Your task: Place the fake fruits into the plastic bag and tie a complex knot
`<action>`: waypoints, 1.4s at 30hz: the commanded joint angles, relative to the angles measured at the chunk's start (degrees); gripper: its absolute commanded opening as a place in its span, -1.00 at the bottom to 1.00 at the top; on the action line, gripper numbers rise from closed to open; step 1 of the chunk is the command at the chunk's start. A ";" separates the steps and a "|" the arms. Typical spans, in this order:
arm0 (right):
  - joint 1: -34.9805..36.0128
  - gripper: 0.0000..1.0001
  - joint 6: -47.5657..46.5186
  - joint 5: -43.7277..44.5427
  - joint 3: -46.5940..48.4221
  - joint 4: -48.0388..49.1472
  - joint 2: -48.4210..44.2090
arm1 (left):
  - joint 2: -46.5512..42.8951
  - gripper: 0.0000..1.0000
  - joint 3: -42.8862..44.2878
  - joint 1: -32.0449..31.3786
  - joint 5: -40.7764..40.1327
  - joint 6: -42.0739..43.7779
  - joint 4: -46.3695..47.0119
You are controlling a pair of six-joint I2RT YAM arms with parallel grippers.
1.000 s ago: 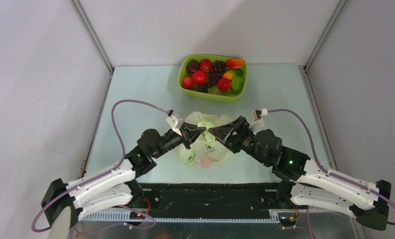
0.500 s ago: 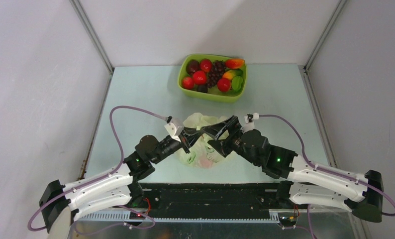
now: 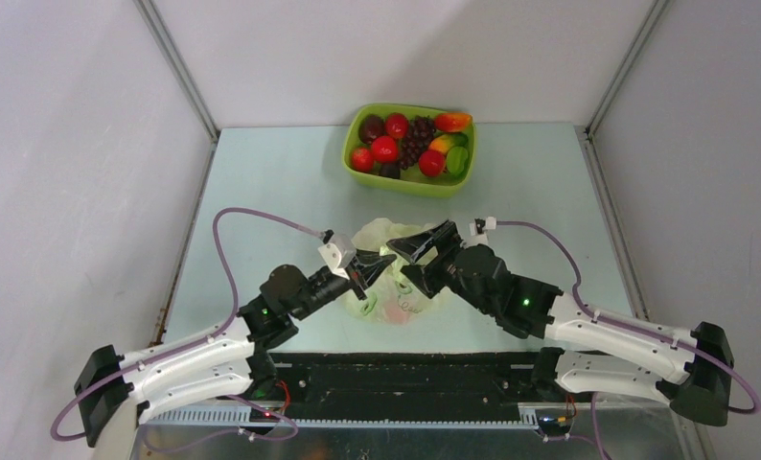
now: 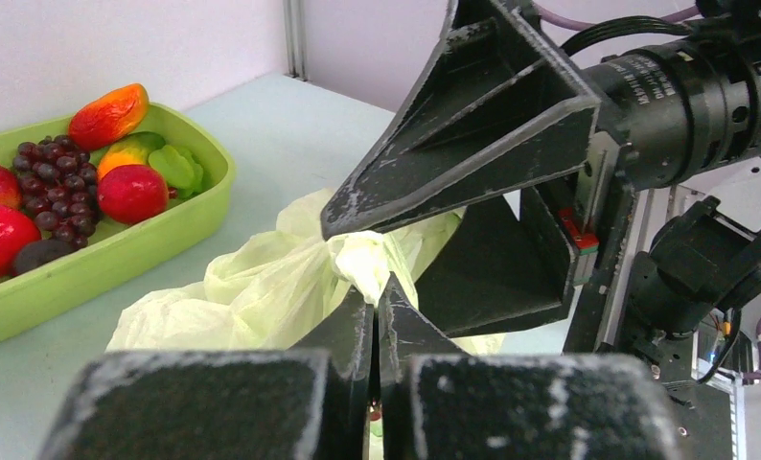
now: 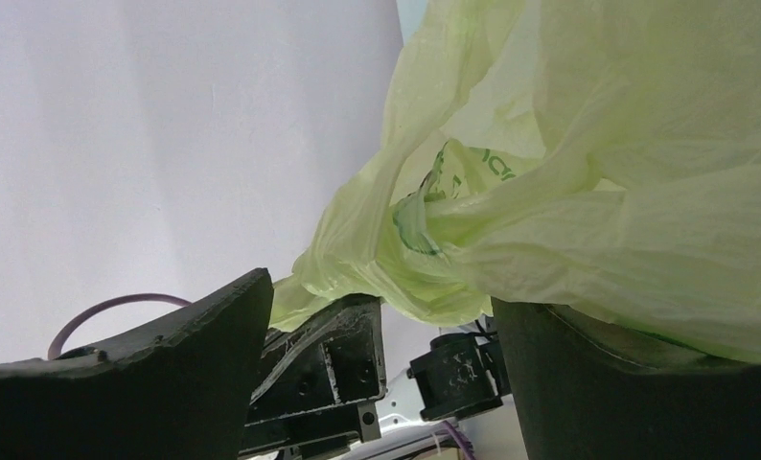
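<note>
The plastic bag [image 3: 388,287] lies crumpled mid-table, and something reddish shows through its film. My left gripper [image 3: 380,264] is shut on a bunched twist of the bag [image 4: 362,257], pinched at its tips [image 4: 377,292]. I cannot tell whether that bunch holds a knot. My right gripper [image 3: 402,261] is open, with its fingers [image 4: 472,144] standing over and under the same bunch. In the right wrist view the bag [image 5: 626,192] drapes over the right finger, and the left gripper [image 5: 329,364] sits between the jaws. The fake fruits [image 3: 407,144] fill the lime tray.
The lime-green tray [image 3: 407,186] stands at the table's far edge, behind the bag. White walls enclose the table on the left, right and back. Purple cables arc from both wrists. The black base rail runs along the near edge.
The right arm has swung left, so its open jaws now span the bag's bunch and the left gripper's tips. The left gripper drew back slightly toward me, still shut on the bag.
</note>
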 commanded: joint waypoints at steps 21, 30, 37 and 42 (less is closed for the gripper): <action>-2.29 -0.05 -5.52 2.46 5.79 6.96 4.23 | -2.41 -1.00 -1.42 -7.47 -7.82 8.04 -2.23; -1.73 -0.72 -8.60 3.27 5.80 7.99 4.89 | -2.40 -1.00 -0.30 -8.17 -8.73 8.57 -4.06; -1.33 -1.00 -16.38 7.89 5.82 5.29 2.40 | -7.36 0.47 6.74 -8.22 -16.21 5.39 -19.32; -2.22 -1.00 -30.70 9.03 6.59 7.64 0.37 | -11.98 0.85 16.33 -8.18 -20.74 0.01 -36.31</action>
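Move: The right hand, open, has the gathered bag end about 2 cm ahead of it, 1 cm to its left and level with it. The left hand already pinches that bag end in its own tips. The filled bag body hangs some 16 cm below the right hand, about 1 cm ahead and 2 cm to its left. From the left hand the fruit tub stands roughly 35 cm ahead, 5 cm to the right and 20 cm lower. Forward about 2.5 cm and slightly left, the right hand slides its open jaws over the gathered bag end beside the left fingertips and closes them gradually until it pinches the plastic, while the left keeps its hold and eases back 1.5 cm. Only then does the left open wide, let go and swing left and up about 3 cm; the right, still gripping, rolls some 20 degrees about its own length and draws slightly right and up. ##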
